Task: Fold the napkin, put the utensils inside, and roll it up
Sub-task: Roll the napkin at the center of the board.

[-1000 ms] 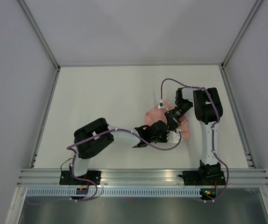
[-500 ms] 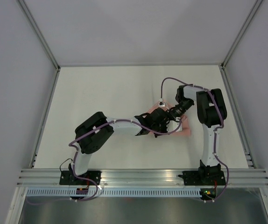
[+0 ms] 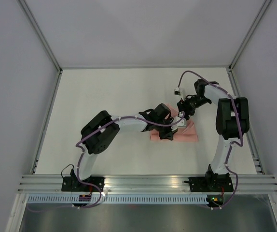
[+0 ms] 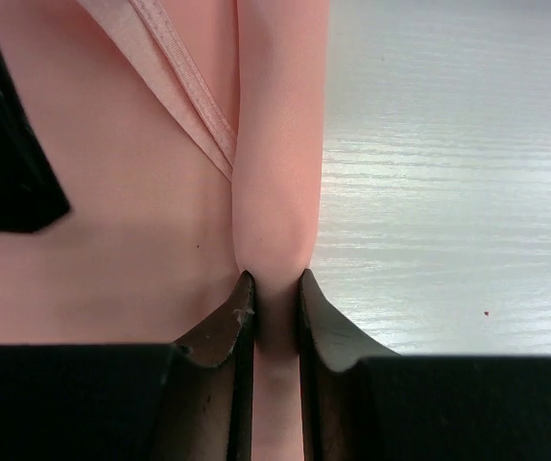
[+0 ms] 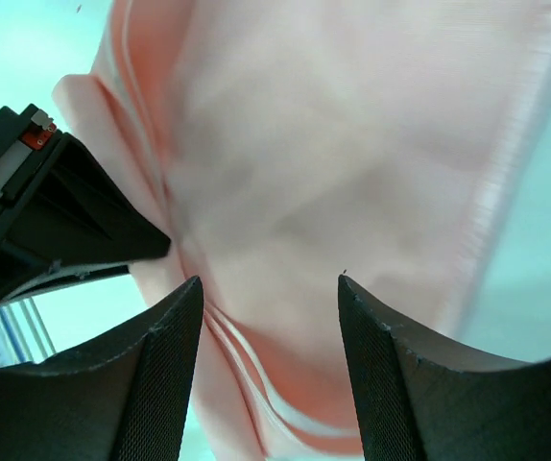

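Observation:
The pale pink napkin point(image 3: 187, 134) lies folded in a flat band on the white table, right of centre. My left gripper point(image 3: 172, 126) sits over its left part, shut on a raised, rolled fold of the napkin point(image 4: 274, 192) that runs up between the pads. My right gripper point(image 3: 182, 113) hovers at the napkin's far edge, open, with the pink cloth point(image 5: 333, 154) spread behind its fingertips and nothing pinched between them. The left gripper's black body point(image 5: 55, 216) shows at the left of the right wrist view. The utensils are hidden or out of view.
White tabletop point(image 4: 448, 192) lies bare beside the fold. Metal frame rails point(image 3: 47, 121) border the table on both sides and a rail runs along the near edge point(image 3: 143, 182). A purple cable point(image 3: 189, 75) loops off the right arm.
My right gripper has opened, let go of the napkin and drawn back toward the far right. My left gripper closed further on the fold and stayed in place; the napkin lies flatter.

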`<state>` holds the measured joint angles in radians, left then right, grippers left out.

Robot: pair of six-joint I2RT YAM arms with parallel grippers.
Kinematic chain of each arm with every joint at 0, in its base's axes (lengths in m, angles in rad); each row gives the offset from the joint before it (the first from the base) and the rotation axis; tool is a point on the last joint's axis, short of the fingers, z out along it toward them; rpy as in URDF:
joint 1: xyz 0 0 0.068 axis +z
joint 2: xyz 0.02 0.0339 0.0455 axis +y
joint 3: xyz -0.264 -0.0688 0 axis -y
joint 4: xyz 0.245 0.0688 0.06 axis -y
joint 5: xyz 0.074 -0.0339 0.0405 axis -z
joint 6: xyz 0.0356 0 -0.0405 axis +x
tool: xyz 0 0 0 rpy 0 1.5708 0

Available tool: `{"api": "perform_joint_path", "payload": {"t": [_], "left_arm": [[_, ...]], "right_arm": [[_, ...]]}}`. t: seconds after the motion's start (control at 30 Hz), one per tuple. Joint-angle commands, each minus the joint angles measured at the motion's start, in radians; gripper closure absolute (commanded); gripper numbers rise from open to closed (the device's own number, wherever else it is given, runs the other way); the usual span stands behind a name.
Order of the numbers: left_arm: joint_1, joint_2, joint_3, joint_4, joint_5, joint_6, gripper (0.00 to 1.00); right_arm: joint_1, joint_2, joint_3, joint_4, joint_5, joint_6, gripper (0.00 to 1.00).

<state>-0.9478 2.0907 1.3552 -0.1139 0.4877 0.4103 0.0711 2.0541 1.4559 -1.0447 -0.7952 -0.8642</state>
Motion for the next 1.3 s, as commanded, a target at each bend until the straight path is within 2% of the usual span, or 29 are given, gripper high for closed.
{"api": "perform_joint_path", "payload": {"t": [0.0, 0.17, 0.27, 0.57, 0.67, 0.9, 1.13, 1.27], "left_arm": [[0.026, 0.109, -0.016, -0.263, 0.133, -0.097, 0.98], [0.075, 0.163, 0.031, -0.313, 0.235, -0.133, 0.98], [0.095, 0.196, 0.061, -0.349, 0.284, -0.145, 0.98], [0.145, 0.284, 0.151, -0.432, 0.394, -0.177, 0.98], [0.150, 0.302, 0.177, -0.443, 0.410, -0.189, 0.98], [0.152, 0.325, 0.209, -0.469, 0.416, -0.196, 0.98], [0.152, 0.330, 0.216, -0.472, 0.416, -0.200, 0.98], [0.153, 0.331, 0.217, -0.474, 0.416, -0.200, 0.98]], "right_arm": [[-0.053, -0.136, -0.040, 0.153, 0.017, 0.125, 0.36], [-0.123, -0.279, -0.178, 0.333, 0.034, 0.205, 0.36], [-0.142, -0.388, -0.280, 0.385, 0.057, 0.166, 0.36], [-0.134, -0.644, -0.549, 0.315, 0.013, -0.155, 0.33], [-0.091, -0.716, -0.642, 0.342, 0.040, -0.190, 0.31], [0.195, -0.857, -0.815, 0.535, 0.195, -0.066, 0.28], [0.344, -0.853, -0.881, 0.621, 0.293, -0.009, 0.29], [0.406, -0.853, -0.917, 0.683, 0.358, 0.016, 0.34]]}}
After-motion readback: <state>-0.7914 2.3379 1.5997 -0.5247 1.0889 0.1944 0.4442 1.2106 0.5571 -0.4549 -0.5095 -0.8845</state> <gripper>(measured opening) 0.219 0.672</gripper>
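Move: The left gripper already pinches the napkin's rolled near edge at about its middle, with bare board right behind it, some 4 cm back and 3 cm to the left. For the right gripper, the free right part of that roll lies about 9 cm back, level left-to-right and 3 cm below; the unrolled napkin spreads around 1 cm back and 5 cm to the left, 4 cm below. Swing the open right gripper up and out to the right by about 5 cm, then back towards the base and down, returning left to end some 13 cm nearer the base, its fingers open astride the roll just right of the left gripper. Keep the left pinch, draw the roll about 4 cm back and 3 cm left, and turn the wrist some 45 degrees, its top tipping forward. ##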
